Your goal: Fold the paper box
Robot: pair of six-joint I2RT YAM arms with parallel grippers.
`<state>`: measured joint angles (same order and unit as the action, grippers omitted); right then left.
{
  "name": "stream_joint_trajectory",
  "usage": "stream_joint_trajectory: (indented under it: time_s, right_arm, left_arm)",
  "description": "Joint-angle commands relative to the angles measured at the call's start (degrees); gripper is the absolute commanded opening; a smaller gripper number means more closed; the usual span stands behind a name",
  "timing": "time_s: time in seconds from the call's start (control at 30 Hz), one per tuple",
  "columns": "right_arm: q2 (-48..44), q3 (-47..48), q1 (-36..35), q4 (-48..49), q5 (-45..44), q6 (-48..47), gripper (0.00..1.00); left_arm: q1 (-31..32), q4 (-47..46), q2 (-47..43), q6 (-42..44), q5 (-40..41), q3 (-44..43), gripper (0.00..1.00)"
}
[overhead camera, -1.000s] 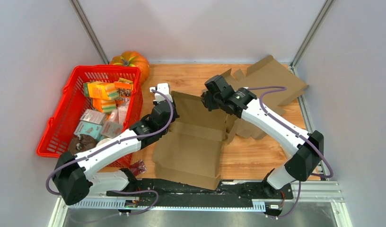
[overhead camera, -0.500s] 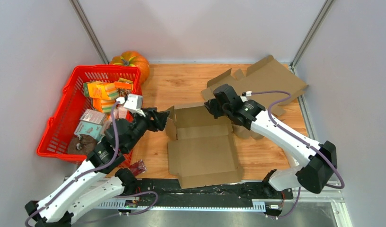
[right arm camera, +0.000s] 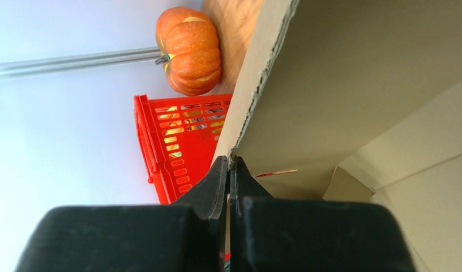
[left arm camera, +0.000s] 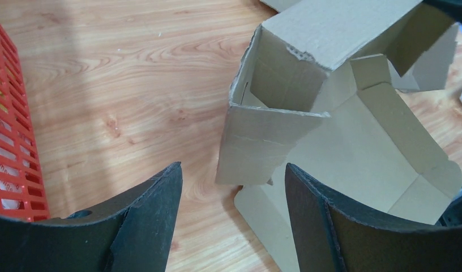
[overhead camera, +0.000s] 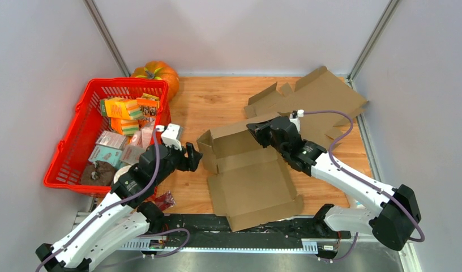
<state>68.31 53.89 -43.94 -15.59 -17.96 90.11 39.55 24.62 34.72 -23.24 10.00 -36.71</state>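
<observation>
The brown paper box lies half-formed on the wooden table, its base flat and its far wall and left corner flap raised. My right gripper is shut on the top edge of that far wall, the cardboard pinched between its fingers. My left gripper is open, a short way left of the box's left corner flap, touching nothing. Its two dark fingers frame bare wood and the edge of the box base.
A red basket full of small packages stands at the left, close behind my left arm. An orange pumpkin sits at the back. More flat cardboard blanks lie at the back right. A small red wrapper lies near the front edge.
My left gripper let go of the box, opened and drew back to the left. The right gripper shut on the far wall and pulled it lower and nearer; the box turned and shifted right.
</observation>
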Motion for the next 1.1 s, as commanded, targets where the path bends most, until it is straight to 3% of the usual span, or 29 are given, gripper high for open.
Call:
stream_joint_trajectory:
  time_s: [0.0, 0.23, 0.43, 0.67, 0.83, 0.93, 1.07]
  right_arm:
    - [-2.1, -6.4, 0.1, 15.1, -4.4, -11.9, 0.00]
    - [-3.4, -13.7, 0.2, 25.0, -4.3, -14.6, 0.00]
    - [-5.6, -15.1, 0.9, 24.6, -3.6, -14.5, 0.00]
    - [-6.4, -15.7, 1.0, 26.7, -1.9, -15.4, 0.00]
    - [-4.4, -17.8, 1.0, 29.8, -1.5, -12.5, 0.00]
    - [-3.5, -18.9, 0.9, 32.1, -1.3, -11.1, 0.00]
    - [-3.5, -20.5, 1.0, 33.1, -1.4, -8.8, 0.00]
  left_arm:
    - [-0.3, -1.2, -2.8, 4.3, -3.0, 0.5, 0.73]
    - [-0.2, -3.8, 0.2, 4.9, -5.5, 0.6, 0.71]
    - [-0.1, -8.0, 6.0, 6.9, -3.2, 3.0, 0.72]
    - [2.5, -21.2, 10.4, 14.9, -3.0, 7.1, 0.72]
    - [3.4, -29.0, 12.9, 15.9, -9.6, 9.5, 0.59]
    - [6.2, -33.5, 11.6, 15.3, -8.2, 12.4, 0.49]
    - [6.9, -38.6, 11.7, 12.9, -8.5, 14.5, 0.54]
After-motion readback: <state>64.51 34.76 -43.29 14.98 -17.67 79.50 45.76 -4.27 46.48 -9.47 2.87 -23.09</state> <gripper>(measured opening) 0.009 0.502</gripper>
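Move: The box's near-left corner flap stands about 5 cm to the right of the open left hand, roughly 2 cm ahead and 7 cm below. The flat base panel's middle lies some 19 cm right and 8 cm back from that hand; the red basket's middle is about 28 cm to its left and 6 cm ahead. From the right hand, already pinching the raised wall's edge, the corner flap is some 13 cm left, 11 cm back and 10 cm lower. The near-left corner flap is approached by the left hand, which sinks about 6 cm and then sweeps some 6.5 cm right, turning clockwise and part-closing its fingers around the flap's corner; firm contact can't be made out. The right hand keeps its pinch on the raised wall, tipping its fingers up some 15 degrees while dipping, rising and dipping again by 2 cm or so. ##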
